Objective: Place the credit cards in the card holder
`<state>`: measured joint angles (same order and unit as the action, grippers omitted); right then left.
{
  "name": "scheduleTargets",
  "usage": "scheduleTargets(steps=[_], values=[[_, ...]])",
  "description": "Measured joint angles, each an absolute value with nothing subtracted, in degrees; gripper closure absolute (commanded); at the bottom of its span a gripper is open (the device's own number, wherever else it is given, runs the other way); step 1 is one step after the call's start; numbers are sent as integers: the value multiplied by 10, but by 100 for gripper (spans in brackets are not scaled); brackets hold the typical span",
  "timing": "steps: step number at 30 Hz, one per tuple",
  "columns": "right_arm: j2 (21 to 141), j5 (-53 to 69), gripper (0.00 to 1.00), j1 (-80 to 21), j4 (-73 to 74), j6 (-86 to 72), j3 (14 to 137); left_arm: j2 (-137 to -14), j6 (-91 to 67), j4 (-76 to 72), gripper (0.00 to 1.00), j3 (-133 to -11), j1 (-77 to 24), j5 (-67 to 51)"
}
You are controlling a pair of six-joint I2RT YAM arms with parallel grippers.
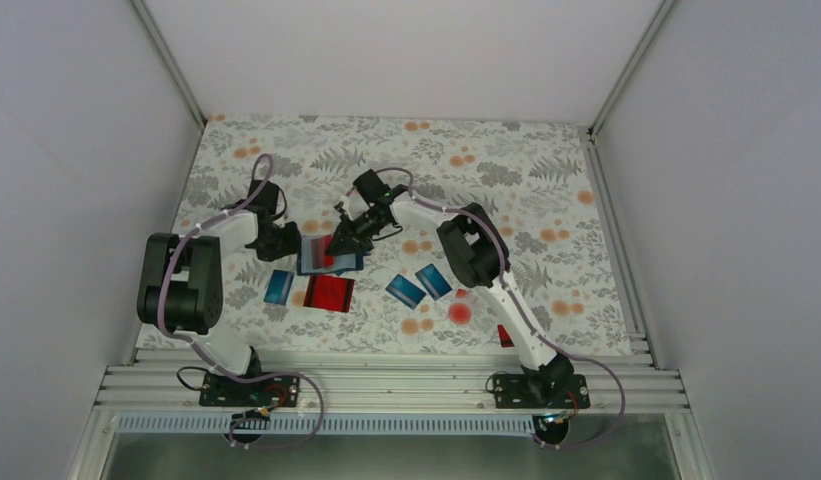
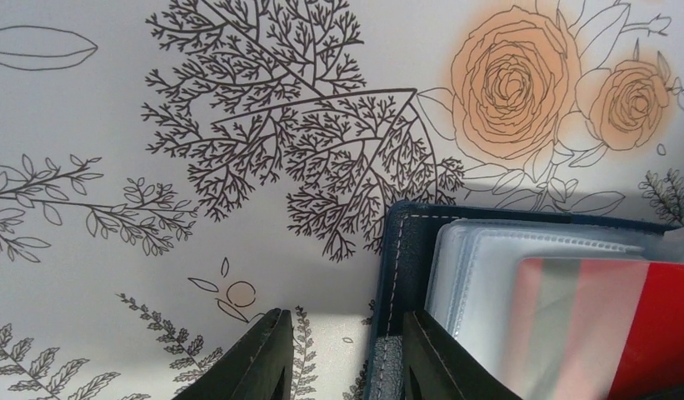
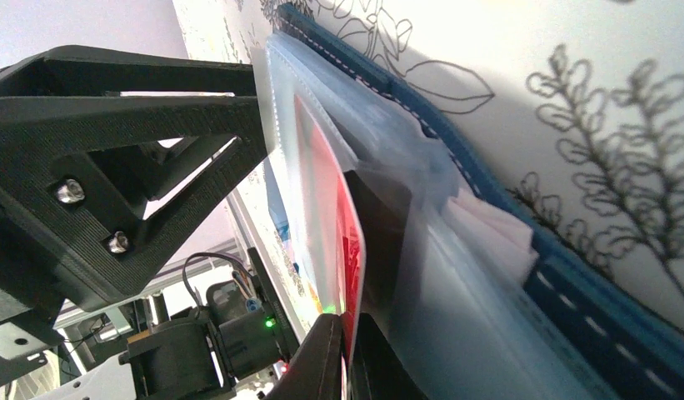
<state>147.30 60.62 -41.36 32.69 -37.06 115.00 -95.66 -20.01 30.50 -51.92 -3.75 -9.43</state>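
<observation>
The navy card holder (image 1: 348, 265) lies open on the floral cloth, its clear pockets up. My right gripper (image 1: 338, 243) is shut on a red credit card (image 3: 345, 229), which stands edge-on and partly inside a clear pocket of the card holder (image 3: 571, 292). That red credit card (image 2: 655, 325) shows through the plastic in the left wrist view. My left gripper (image 2: 345, 315) is open astride the holder's stitched left edge (image 2: 398, 258), its right finger on top of the pockets and its left finger over bare cloth. More credit cards lie nearer the arms: two red ones (image 1: 329, 292) and three blue ones (image 1: 278, 287) (image 1: 405, 291) (image 1: 433, 281).
A small clear piece with a red round dot (image 1: 459, 312) lies right of the blue cards. A small red piece (image 1: 505, 336) sits by the right arm's lower link. White walls (image 1: 76, 150) close in the cloth on three sides, and a metal rail (image 1: 386, 385) runs along the near edge.
</observation>
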Motion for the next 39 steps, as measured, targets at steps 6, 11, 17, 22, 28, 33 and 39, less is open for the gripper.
scheduleTargets(steps=[6,11,17,22,28,33,39], values=[[1473,596,91,-421,326,-370,1155,-949,-222,283,67,-503,-30,-115],[1472,584,79,-422,343,-359,1157,-948,-240,262,68,-493,-20,-155],[1448,548,64,-424,393,-330,1157,-954,-253,245,69,-492,-17,-199],[1426,512,61,-423,436,-307,1157,-955,-254,241,69,-488,-18,-218],[1414,476,54,-423,472,-291,1157,-955,-255,243,69,-488,-21,-226],[1414,457,53,-423,488,-284,1157,-955,-255,241,69,-487,-22,-228],[1415,454,54,-425,498,-286,1185,-955,-255,241,69,-486,-21,-228]])
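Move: My right hand still pinches the red card. The card's middle is about 3 cm to its left and 1 cm back, partly in the clear pocket. The open card holder is centred some 2 cm back from that hand and about 3 cm below; the loose red cards lie 10 cm back and level sideways. For my left hand the holder's middle is 8 cm right and 1 cm back, with a blue card 8 cm back and 3 cm left. I ease my right hand barely half a centimetre farther left with the card, then open my fingers, let go of it and draw back about 3.5 cm to the right, rising a little and tilting my wrist, with a last small lift back towards the card. Meanwhile my left hand, at the holder's left border, shifts about 3 cm right towards the holder's middle, fingertips swinging right some 15 degrees. ##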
